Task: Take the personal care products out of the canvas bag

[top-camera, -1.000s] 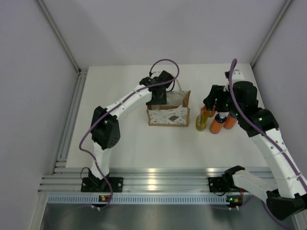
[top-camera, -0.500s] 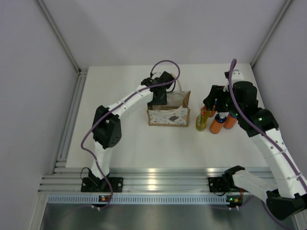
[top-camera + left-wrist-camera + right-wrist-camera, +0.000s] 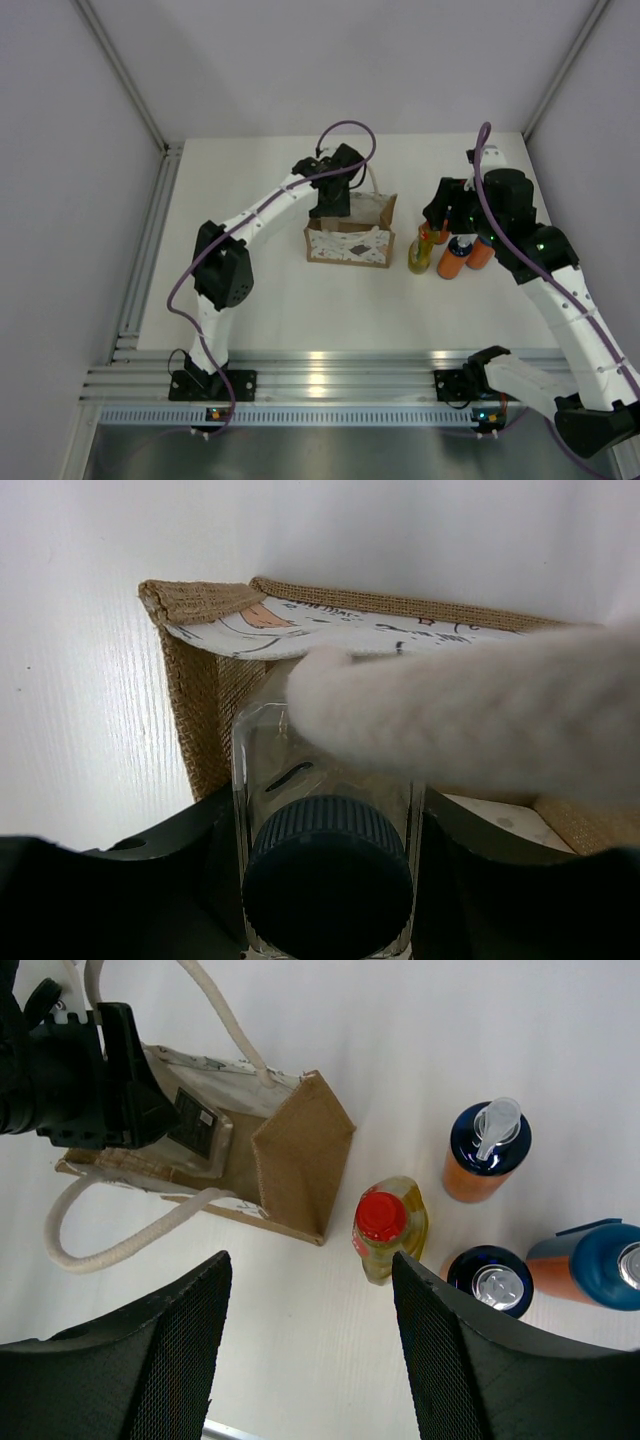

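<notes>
The canvas bag (image 3: 349, 243) stands mid-table, and it also shows in the right wrist view (image 3: 297, 1151). My left gripper (image 3: 330, 203) reaches into its open top, shut on the clear bottle (image 3: 330, 780) by its shoulders, just below the dark cap (image 3: 328, 878). A cream rope handle (image 3: 480, 715) lies blurred across that view. The yellow-green bottle with red cap (image 3: 386, 1226) and three orange bottles (image 3: 486, 1150) (image 3: 490, 1281) (image 3: 592, 1259) stand on the table right of the bag. My right gripper (image 3: 441, 214) hovers above them, open and empty.
White walls with metal corner posts close in the table on three sides. An aluminium rail (image 3: 320, 380) runs along the near edge. The bag's second rope handle (image 3: 95, 1250) loops out over the front of the bag.
My left gripper has shifted slightly back with the clear bottle, and the bag has moved a little with it. The right arm has not moved.
</notes>
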`<state>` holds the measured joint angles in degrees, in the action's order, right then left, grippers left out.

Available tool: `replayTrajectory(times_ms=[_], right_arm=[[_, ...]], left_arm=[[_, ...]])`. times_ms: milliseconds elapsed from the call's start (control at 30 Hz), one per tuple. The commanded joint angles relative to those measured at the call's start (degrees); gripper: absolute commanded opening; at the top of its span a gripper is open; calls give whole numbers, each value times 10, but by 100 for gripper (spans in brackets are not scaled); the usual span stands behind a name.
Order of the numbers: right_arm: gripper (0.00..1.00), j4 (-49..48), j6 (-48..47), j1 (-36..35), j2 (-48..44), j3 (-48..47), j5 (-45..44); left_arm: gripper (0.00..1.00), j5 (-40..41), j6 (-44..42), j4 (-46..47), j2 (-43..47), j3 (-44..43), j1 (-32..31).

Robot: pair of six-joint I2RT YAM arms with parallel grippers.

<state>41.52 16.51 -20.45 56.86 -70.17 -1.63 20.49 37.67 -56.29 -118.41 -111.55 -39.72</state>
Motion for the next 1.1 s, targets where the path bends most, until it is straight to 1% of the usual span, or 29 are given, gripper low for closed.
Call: replayTrajectory(times_ms=[0,533,667,933,1033,1067], right_arm=[[63,-12,-9,8,-1,-11,0],[63,-12,-12,8,0,-12,-6],[63,-12,-13,8,1,-13,-7],[63,-13,-11,8,6,-16,-6],[63,-13,-10,8,9,-21,-6],[63,-13,-10,8,9,-22,-6]], left_arm=[[0,7,-14,18,61,-50,2],[0,-47,-28,19,149,-87,2],[0,-48,-23,19,179,-104,3],[0,-12,-15,36,254,-116,3],[0,29,-9,43,288,-109,3],[0,54,-8,44,296,-107,3]])
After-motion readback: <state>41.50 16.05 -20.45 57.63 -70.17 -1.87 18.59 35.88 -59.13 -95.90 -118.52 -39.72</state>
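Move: At the left end of the canvas bag, the left hand already grips the clear bottle's black-capped top; the bag's middle lies about 5 cm right, level fore and aft, and 7 cm lower. The green-yellow soap bottle stands some 21 cm right and 4 cm back, the nearest orange bottle roughly 26 cm right and 1 cm ahead. From the right hand, the clear bottle is some 10 cm ahead, 22 cm left and 21 cm below. Drawing the clear bottle up out of the canvas bag, the left hand starts slowly, then speeds up to climb about 21 cm, easing back some 4 cm and, late on, veering slightly left. Its fingers keep their grip at the cap end while the wrist tilts some 25 degrees, turning the fingertips more forward. ##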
